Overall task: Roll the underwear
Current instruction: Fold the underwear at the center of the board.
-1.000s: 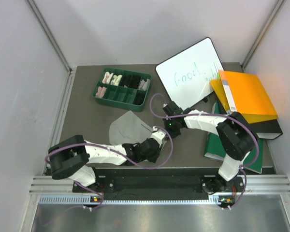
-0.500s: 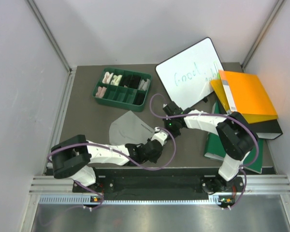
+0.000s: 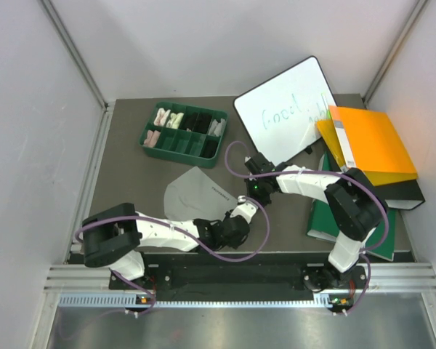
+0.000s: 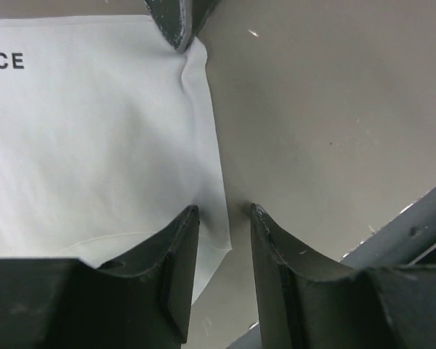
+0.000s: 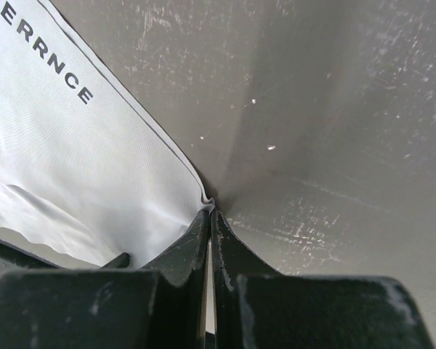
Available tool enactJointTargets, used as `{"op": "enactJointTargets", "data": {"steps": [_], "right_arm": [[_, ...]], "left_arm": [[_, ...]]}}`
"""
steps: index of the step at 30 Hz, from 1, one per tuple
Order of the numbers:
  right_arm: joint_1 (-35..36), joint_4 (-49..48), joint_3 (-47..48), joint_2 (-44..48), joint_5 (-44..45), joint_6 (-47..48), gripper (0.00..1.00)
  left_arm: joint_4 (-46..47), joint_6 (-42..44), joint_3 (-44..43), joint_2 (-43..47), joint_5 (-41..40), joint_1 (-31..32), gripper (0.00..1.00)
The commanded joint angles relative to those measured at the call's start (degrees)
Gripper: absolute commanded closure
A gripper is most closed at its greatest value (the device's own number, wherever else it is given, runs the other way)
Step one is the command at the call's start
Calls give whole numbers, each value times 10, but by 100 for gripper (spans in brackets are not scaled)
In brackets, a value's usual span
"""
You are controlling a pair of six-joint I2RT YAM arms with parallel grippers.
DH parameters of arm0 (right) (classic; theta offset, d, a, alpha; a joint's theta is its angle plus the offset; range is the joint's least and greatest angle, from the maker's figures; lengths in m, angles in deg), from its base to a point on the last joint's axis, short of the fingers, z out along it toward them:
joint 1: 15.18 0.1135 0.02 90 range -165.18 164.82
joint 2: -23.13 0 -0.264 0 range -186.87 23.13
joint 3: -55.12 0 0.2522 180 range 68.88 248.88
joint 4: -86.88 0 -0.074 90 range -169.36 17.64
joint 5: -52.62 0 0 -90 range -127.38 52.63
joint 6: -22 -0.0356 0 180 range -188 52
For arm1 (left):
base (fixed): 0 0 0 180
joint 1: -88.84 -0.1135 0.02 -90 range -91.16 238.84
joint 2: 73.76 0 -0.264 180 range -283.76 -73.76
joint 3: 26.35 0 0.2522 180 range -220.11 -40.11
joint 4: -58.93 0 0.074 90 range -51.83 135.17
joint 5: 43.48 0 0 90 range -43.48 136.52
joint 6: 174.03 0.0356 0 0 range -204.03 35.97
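One light grey underwear lies flat on the dark table, with dark lettering along its waistband. My right gripper is shut on the waistband's far right corner, down at the table top. The left gripper is open and stands over the near right corner of the underwear, so the cloth's edge lies loose between its fingers. In the top view the left gripper sits just in front of the right gripper.
A green compartment tray with small white, pink and black cloth rolls stands at the back left. A whiteboard, an orange binder and a green binder lie on the right side.
The left gripper has shifted a little nearer and to the right along the underwear's edge, and its jaws have spread wider. The right gripper has kept its place and its grip.
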Motion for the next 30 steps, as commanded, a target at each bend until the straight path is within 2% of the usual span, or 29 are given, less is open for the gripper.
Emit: {"op": "enactJointTargets", "data": {"steps": [1, 6, 9, 14, 17, 22, 30], "right_arm": [[-5, 15, 6, -7, 6, 5, 100], [-4, 17, 5, -5, 9, 6, 100], [-4, 18, 5, -3, 9, 5, 100], [-4, 19, 3, 3, 14, 3, 100], [-4, 18, 2, 12, 15, 0, 100], [-5, 34, 13, 22, 17, 9, 100], [-23, 94, 12, 76, 48, 34, 100]], "left_arm": [[-1, -10, -15, -7, -11, 2, 60], [-1, -14, -15, -15, -16, 2, 61], [-1, -16, -12, -17, -19, 2, 65], [-13, -37, -13, -28, -22, 2, 91], [-24, -51, -13, -36, -28, 2, 100], [-9, -44, -30, -40, -7, 2, 100], [28, -30, -100, -50, 79, 2, 100]]}}
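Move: The underwear's lower side corner is right at the left gripper, about 1 cm ahead between its open fingers, flat on the table. The waistband corner, already pinched by the right gripper, is some 7 cm ahead and 4 cm to the right of the left hand; the printed word is about 10 cm ahead and 5 cm left of that hand. From the right hand, the side corner lies about 7 cm back and 4 cm left. Shut the left gripper from almost half open onto the side edge near its lower corner, easing forward barely 1 cm as the fingers close. Keep the right fingers shut on the waistband corner, then draw both grippers to the right together, the left by nearly 3 cm and the right by about 2 cm and slightly back, each beginning to rise. ##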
